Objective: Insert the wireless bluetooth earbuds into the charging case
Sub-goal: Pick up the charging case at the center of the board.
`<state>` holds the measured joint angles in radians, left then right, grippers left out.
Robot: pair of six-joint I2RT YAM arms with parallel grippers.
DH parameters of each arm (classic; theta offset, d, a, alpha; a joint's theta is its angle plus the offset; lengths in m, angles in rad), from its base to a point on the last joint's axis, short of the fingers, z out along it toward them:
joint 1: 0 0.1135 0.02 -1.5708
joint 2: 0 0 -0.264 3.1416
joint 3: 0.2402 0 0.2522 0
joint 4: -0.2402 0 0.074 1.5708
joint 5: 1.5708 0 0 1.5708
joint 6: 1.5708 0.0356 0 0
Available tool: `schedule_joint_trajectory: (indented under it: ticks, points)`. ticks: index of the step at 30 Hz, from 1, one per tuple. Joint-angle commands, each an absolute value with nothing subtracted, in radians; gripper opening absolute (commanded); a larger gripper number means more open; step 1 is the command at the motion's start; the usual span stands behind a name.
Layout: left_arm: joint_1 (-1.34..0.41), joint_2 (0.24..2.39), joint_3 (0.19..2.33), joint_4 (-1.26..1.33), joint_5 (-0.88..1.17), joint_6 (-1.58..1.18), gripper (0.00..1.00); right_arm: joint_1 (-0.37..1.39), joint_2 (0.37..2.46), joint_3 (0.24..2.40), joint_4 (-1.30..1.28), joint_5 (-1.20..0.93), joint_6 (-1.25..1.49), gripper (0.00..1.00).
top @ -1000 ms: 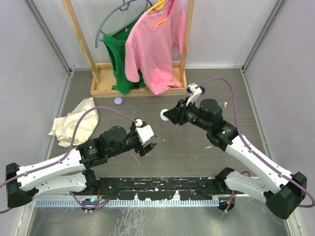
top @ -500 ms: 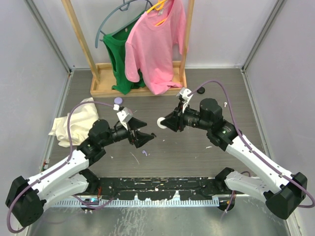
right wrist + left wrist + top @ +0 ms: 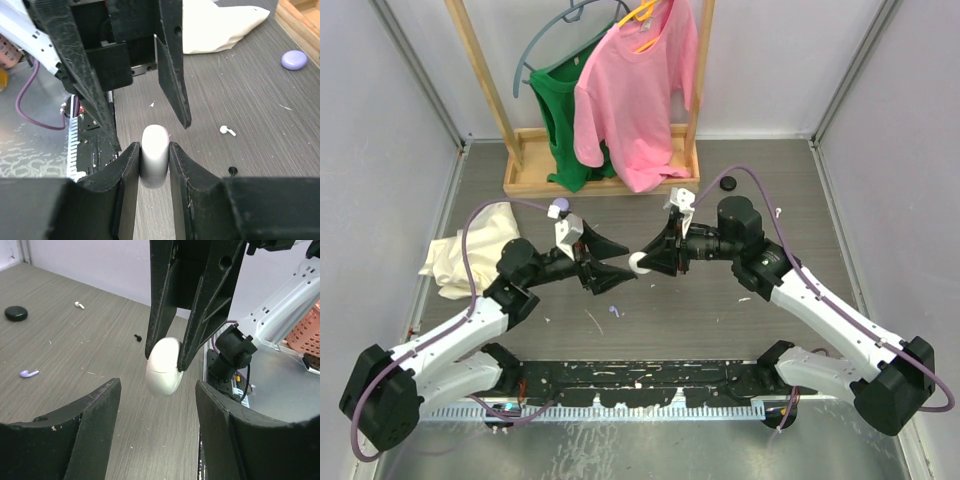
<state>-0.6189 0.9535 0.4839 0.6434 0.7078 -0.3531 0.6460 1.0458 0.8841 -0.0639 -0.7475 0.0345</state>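
My right gripper (image 3: 646,260) is shut on a closed white charging case (image 3: 637,263), held above the table at mid-centre. In the right wrist view the case (image 3: 154,160) is pinched between both fingers. My left gripper (image 3: 620,272) is open and faces it, its fingers (image 3: 175,85) on either side of the case's far end; I cannot tell if they touch. The left wrist view shows the case (image 3: 163,375) just ahead of my open fingertips. A lilac earbud (image 3: 613,313) lies on the table below; another lilac earbud (image 3: 28,373), a white earbud (image 3: 79,304) and a second white one (image 3: 227,131) show too.
A black round case (image 3: 727,183) and a lilac case (image 3: 294,59) lie on the far table. A cream cloth (image 3: 470,250) lies at the left. A wooden rack (image 3: 535,165) with green and pink shirts stands at the back. A small black piece (image 3: 138,337) lies on the table.
My left gripper turned to face the right gripper. My right gripper moved left with the case. The two grippers now meet tip to tip.
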Motion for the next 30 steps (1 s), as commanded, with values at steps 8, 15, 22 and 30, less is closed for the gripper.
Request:
schedule_joint_trajectory:
  ticks: [8,15,22,30]
  points:
    - [-0.6,1.017,0.485,0.848,0.813,-0.435,0.48,0.642,1.067,0.939,0.052,-0.865,-0.002,0.03]
    - [-0.601,1.018,0.473,0.872,0.83,-0.46,0.4,0.643,1.062,0.931,0.076,-0.879,-0.003,0.03]
    - [-0.601,1.025,0.475,0.897,0.857,-0.495,0.39,0.644,1.077,0.932,0.103,-0.917,0.01,0.04]
    - [-0.614,1.048,0.486,0.953,0.897,-0.544,0.34,0.644,1.096,0.933,0.109,-0.966,0.0,0.04]
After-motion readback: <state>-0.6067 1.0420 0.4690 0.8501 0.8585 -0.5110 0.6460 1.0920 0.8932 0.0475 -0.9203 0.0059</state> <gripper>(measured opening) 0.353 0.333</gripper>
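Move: The white charging case is held between the right hand's fingertips, sticking out about 2 cm to the left of that hand, towards the open left fingers some 6 cm left of it and level. From the left hand the case lies about 4 cm to the right. On the table about 24 cm below are a black piece 4 cm ahead and 1 cm right of the left hand, and a white earbud 5 cm ahead and 6 cm left. The charging case, still gripped by the right hand, is carried about 1.5 cm each back, up and left into the left gripper's gap, turning some 10 degrees counter-clockwise. The left hand drifts about 2 cm back and 1 cm right, towards the case, turns roughly 10 degrees clockwise, and closes its fingers to about half their opening, until the tips flank the case's free end. ##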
